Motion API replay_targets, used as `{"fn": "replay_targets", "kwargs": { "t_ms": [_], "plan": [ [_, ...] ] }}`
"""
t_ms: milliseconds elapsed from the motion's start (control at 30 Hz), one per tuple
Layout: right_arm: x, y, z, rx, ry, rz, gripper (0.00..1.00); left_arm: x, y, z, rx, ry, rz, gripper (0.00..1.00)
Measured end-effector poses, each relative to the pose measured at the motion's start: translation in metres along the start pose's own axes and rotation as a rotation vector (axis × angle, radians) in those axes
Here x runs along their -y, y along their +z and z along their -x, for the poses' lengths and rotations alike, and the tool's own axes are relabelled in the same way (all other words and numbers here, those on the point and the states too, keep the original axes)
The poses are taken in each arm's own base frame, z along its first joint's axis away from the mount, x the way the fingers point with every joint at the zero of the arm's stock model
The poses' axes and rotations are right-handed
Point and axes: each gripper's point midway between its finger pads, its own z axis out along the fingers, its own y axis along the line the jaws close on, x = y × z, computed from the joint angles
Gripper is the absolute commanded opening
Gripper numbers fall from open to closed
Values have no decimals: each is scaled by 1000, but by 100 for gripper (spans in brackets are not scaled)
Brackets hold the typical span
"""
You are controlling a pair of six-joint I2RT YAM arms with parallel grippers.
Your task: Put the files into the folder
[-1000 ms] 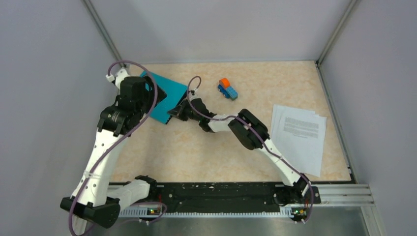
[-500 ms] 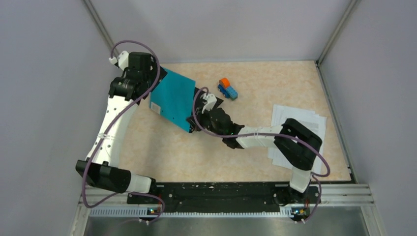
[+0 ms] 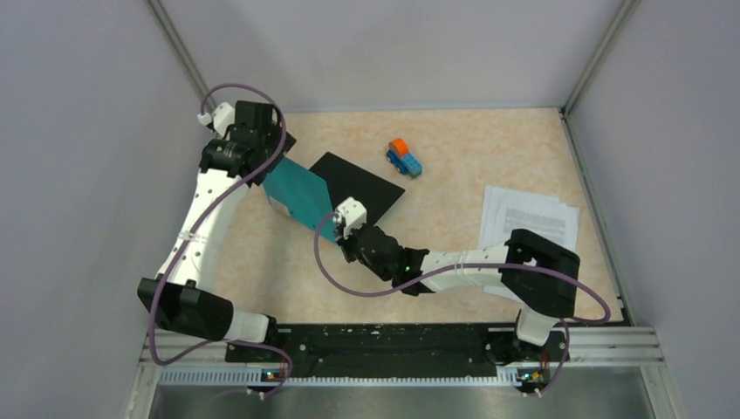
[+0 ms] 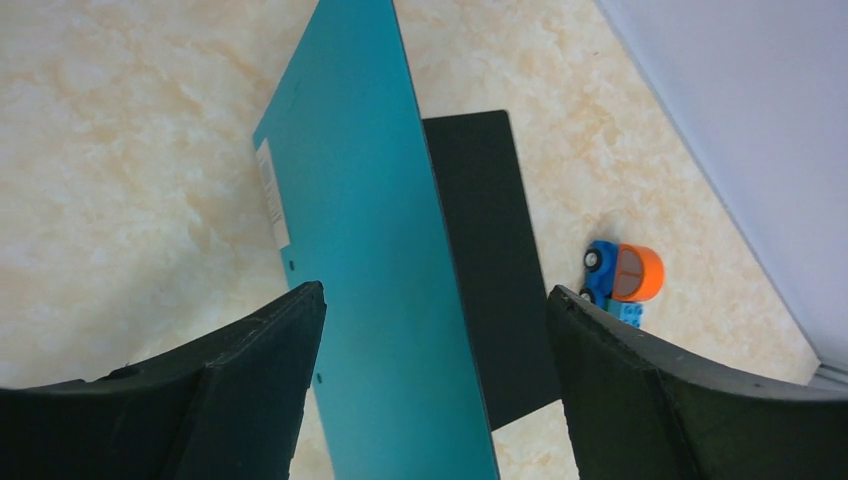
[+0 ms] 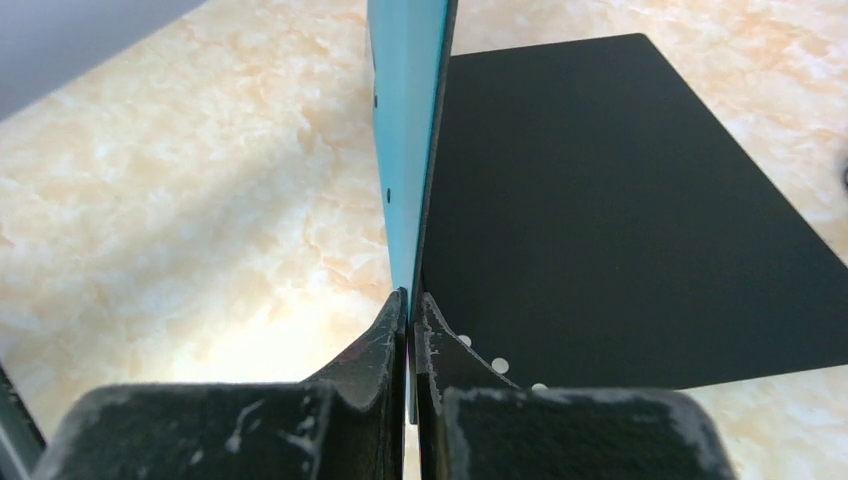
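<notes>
The folder lies open at the back left. Its black inner panel is flat on the table and its teal cover stands raised on edge. My right gripper is shut on the near edge of that cover, with the black panel to its right. My left gripper hangs open above the cover's far end. In the left wrist view the teal cover runs between its spread fingers without visible contact. The files, white sheets, lie at the right, partly behind my right arm.
A small blue-and-orange toy truck sits behind the folder, also seen in the left wrist view as the truck beside the black panel. Grey walls close in the table on three sides.
My right gripper has swung the teal cover up and back toward the near left, baring the black inside. The left arm came down to the folder's far end, and its jaws have narrowed slightly.
</notes>
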Motion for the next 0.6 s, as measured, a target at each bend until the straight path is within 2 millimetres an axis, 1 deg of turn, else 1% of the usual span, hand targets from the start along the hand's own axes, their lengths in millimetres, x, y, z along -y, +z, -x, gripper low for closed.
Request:
{"fn": "replay_targets", "kwargs": {
  "t_ms": [100,167,267,333,433,467,533,567,600],
  "plan": [
    [-1,-4,-3,-1,-51,-24,0,-14,3,-10,-17,11,33,78],
    [-5,-7,-3,1,-79,-30,0,-22,4,-15,-28,22,55,71],
    [-9,-10,-3,4,-108,-38,0,-28,6,-17,-27,31,71,58],
    [-11,-12,-4,5,-117,-44,0,-35,4,-19,-25,39,80,47],
    [-10,-13,-6,-4,-134,-53,0,-43,0,-21,-19,47,83,25],
    [-10,-14,-7,-8,-140,-54,8,-45,-2,-20,-17,55,80,17],
    [-11,-15,-8,-12,-146,-56,33,-48,-6,-19,-12,67,72,0],
    [-12,-16,-9,-14,-151,-58,46,-50,-8,-19,-11,81,71,0],
    [-13,-18,-10,-19,-156,-57,57,-54,-9,-20,-10,99,76,0]
  ]
}}
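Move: The folder cover's raised edge, standing up off the black inner panel, passes just under the open left fingers: about 2 cm back and 4 cm below them. From that hand the panel's middle is some 14 cm right, 1 cm ahead and 28 cm down, the toy car about 12 cm ahead, 34 cm right. From the right hand, pinching the cover's near side, that upper edge spot is roughly 12 cm ahead, 18 cm left and 9 cm up. The folder cover's raised edge goes from one hand to the other. The left hand moves back about 5 cm and down some 3 cm over it, shutting its wide-open fingers until they pinch it. The right hand keeps its pinch on the near side, easing back about 2 cm with a slight wrist turn, and then starts to open its fingers. ##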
